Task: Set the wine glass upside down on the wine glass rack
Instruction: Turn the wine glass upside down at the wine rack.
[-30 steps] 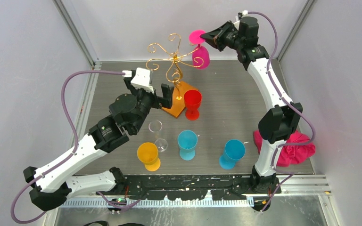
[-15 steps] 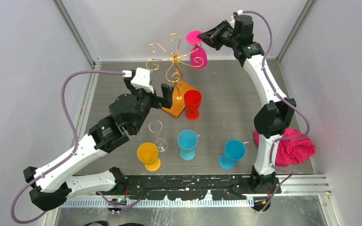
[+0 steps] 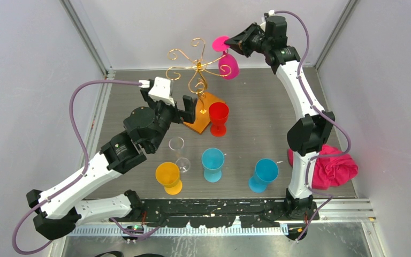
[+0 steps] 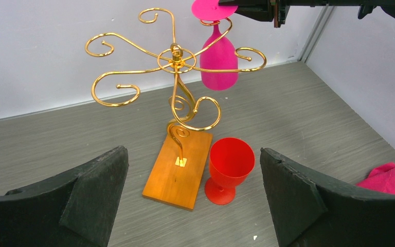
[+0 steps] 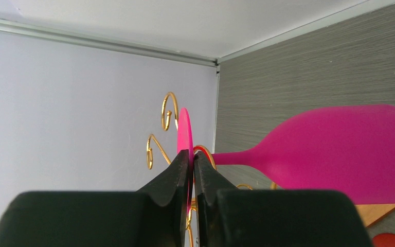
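Observation:
The pink wine glass (image 3: 228, 65) hangs upside down, its stem inside a scroll loop of the gold wire wine glass rack (image 3: 198, 67) and its flat foot above the loop. My right gripper (image 3: 231, 44) is raised at the back, its jaws shut on the edge of that foot. In the right wrist view the gripper (image 5: 193, 159) pinches the thin pink disc, with the bowl (image 5: 339, 152) to the right. My left gripper (image 3: 174, 110) is wide open near the rack's wooden base (image 4: 180, 170), holding nothing. The left wrist view shows the rack (image 4: 176, 59) and the hanging glass (image 4: 218, 59).
A red glass (image 3: 218, 116) stands upright beside the rack's base. Nearer the arms stand a clear glass (image 3: 177, 147), a yellow one (image 3: 168, 175), a teal one (image 3: 212, 162) and a blue one (image 3: 263, 174). A pink cloth (image 3: 332, 168) lies at the right.
My right gripper has shifted slightly down and to the left with the glass's foot, and its elbow has drawn in. The left arm has not moved.

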Robot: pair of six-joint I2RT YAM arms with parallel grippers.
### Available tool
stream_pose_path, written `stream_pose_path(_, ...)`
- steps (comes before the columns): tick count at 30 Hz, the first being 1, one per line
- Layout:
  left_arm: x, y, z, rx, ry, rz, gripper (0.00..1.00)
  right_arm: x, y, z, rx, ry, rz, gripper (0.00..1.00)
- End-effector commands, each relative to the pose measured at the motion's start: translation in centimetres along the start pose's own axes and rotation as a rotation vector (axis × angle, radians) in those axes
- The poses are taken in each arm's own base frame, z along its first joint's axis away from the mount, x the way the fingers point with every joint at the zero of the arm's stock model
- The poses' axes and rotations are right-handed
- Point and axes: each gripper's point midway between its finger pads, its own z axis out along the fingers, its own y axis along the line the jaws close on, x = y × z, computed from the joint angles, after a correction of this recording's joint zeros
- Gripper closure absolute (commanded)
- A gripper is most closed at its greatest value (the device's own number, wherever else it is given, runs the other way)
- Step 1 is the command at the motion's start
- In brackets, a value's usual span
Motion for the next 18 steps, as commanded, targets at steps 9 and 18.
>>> stream_pose_path(9, -2.08, 0.47, -0.58, -0.012, -0.065, -0.035, 0.00, -1.02, 1.64, -0.74, -0.016, -0.043, -0.088, 0.73)
stream_pose_path(18, -1.93, 0.48, -0.54, -0.014, -0.060, -0.035, 0.00, -1.02, 1.34, -0.80, -0.005, -0.046, -0.103, 0.63)
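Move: The rack's far-right curl, where the wine glass is to hang, lies about 2 cm left of the right hand and 2 cm below, level with it forward; the hand still has the upside-down glass by its foot. The rack's centre is some 6 cm back, 10 cm left and 3 cm below; the rack's near-right curl about 8 cm back, 1 cm left and 3 cm below. From the left hand, the far-right curl is roughly 26 cm ahead, 13 cm right and 5 cm below. The wine glass's foot is let down onto the rack's far-right curl and let go: the right hand sinks about 1 cm, slowing to a near stop, while its fingers, barely parted at first, open steadily to about a third. The wrist rolls some 5 degrees, left side down, and the tips stay on either side of the foot's edge. ##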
